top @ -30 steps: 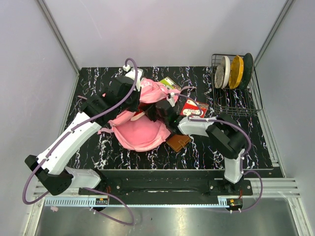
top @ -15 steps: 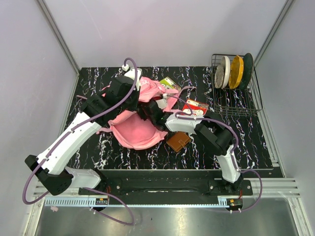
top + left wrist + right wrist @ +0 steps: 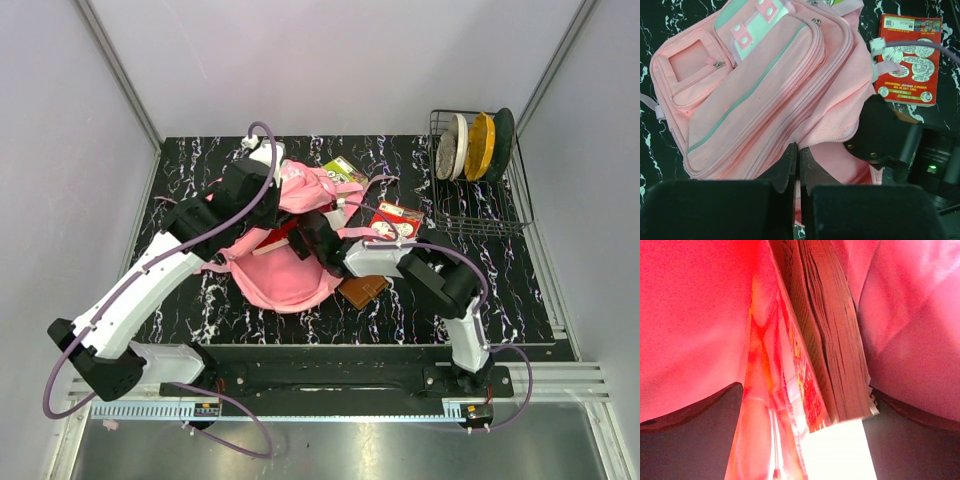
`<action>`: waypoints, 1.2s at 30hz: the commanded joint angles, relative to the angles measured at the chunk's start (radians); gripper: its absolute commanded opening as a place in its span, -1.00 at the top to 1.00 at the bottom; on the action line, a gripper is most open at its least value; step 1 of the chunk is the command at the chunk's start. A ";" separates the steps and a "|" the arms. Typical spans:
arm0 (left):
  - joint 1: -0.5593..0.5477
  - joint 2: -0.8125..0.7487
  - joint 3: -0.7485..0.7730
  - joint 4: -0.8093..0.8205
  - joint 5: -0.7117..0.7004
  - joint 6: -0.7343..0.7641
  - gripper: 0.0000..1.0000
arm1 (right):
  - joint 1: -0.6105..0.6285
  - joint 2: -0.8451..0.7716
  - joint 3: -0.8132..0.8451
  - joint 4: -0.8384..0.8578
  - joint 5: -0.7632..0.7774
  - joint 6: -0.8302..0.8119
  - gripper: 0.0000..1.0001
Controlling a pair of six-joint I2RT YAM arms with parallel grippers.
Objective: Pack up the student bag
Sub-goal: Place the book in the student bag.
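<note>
The pink student bag lies in the middle of the table, its mint-trimmed front pockets facing up. My left gripper is shut on a fold of fabric at the edge of the bag's mouth and holds it up. My right gripper reaches into that mouth from the right, and its black body blocks part of the opening. Inside, pink cloth surrounds a book with a red cover, its page edges toward the camera. The book stands between the wide-apart fingers of my right gripper, loose from the left one.
A second red book lies right of the bag and a brown wallet at its near right corner. A green item sits behind the bag. A wire rack with upright plates stands at the back right.
My right arm has pushed left, deeper into the bag's mouth, and its jaws have opened off the book. The left gripper keeps its pinch on the fabric.
</note>
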 commanded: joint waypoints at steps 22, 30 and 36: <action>0.215 -0.086 -0.182 0.158 0.019 -0.053 1.00 | 0.024 -0.714 -0.562 0.155 -0.172 -0.303 -0.94; 0.238 -0.111 -0.260 0.224 0.145 -0.088 1.00 | 0.024 -0.933 -0.609 0.137 -0.256 -0.521 -0.93; 0.238 -0.170 -0.276 0.215 0.115 -0.105 1.00 | 0.024 -1.043 -0.553 -0.166 -0.093 -0.510 -0.97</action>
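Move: The book stands on edge inside the student bag between the right hand's already open fingers, its middle about 5 cm ahead and 6 cm left, some 2 cm lower. The bag's raised top panel is roughly 8 cm ahead and 10 cm above that hand, straight out from it; the brown wallet is 11 cm back, 16 cm right and 5 cm lower. From the left hand, already gripping the panel's edge, the book lies about 15 cm below, 2 cm back and 2 cm left. The open right fingers come free of the book and back out of the bag's mouth, some 15 cm back and 11 cm right, rising about 17 cm, mostly late on, as the hand tips up some 30 degrees and turns counter-clockwise. Meanwhile the left hand keeps its pinch on the panel's edge and lowers it about 6 cm towards the book, drawing it 4 cm left. ##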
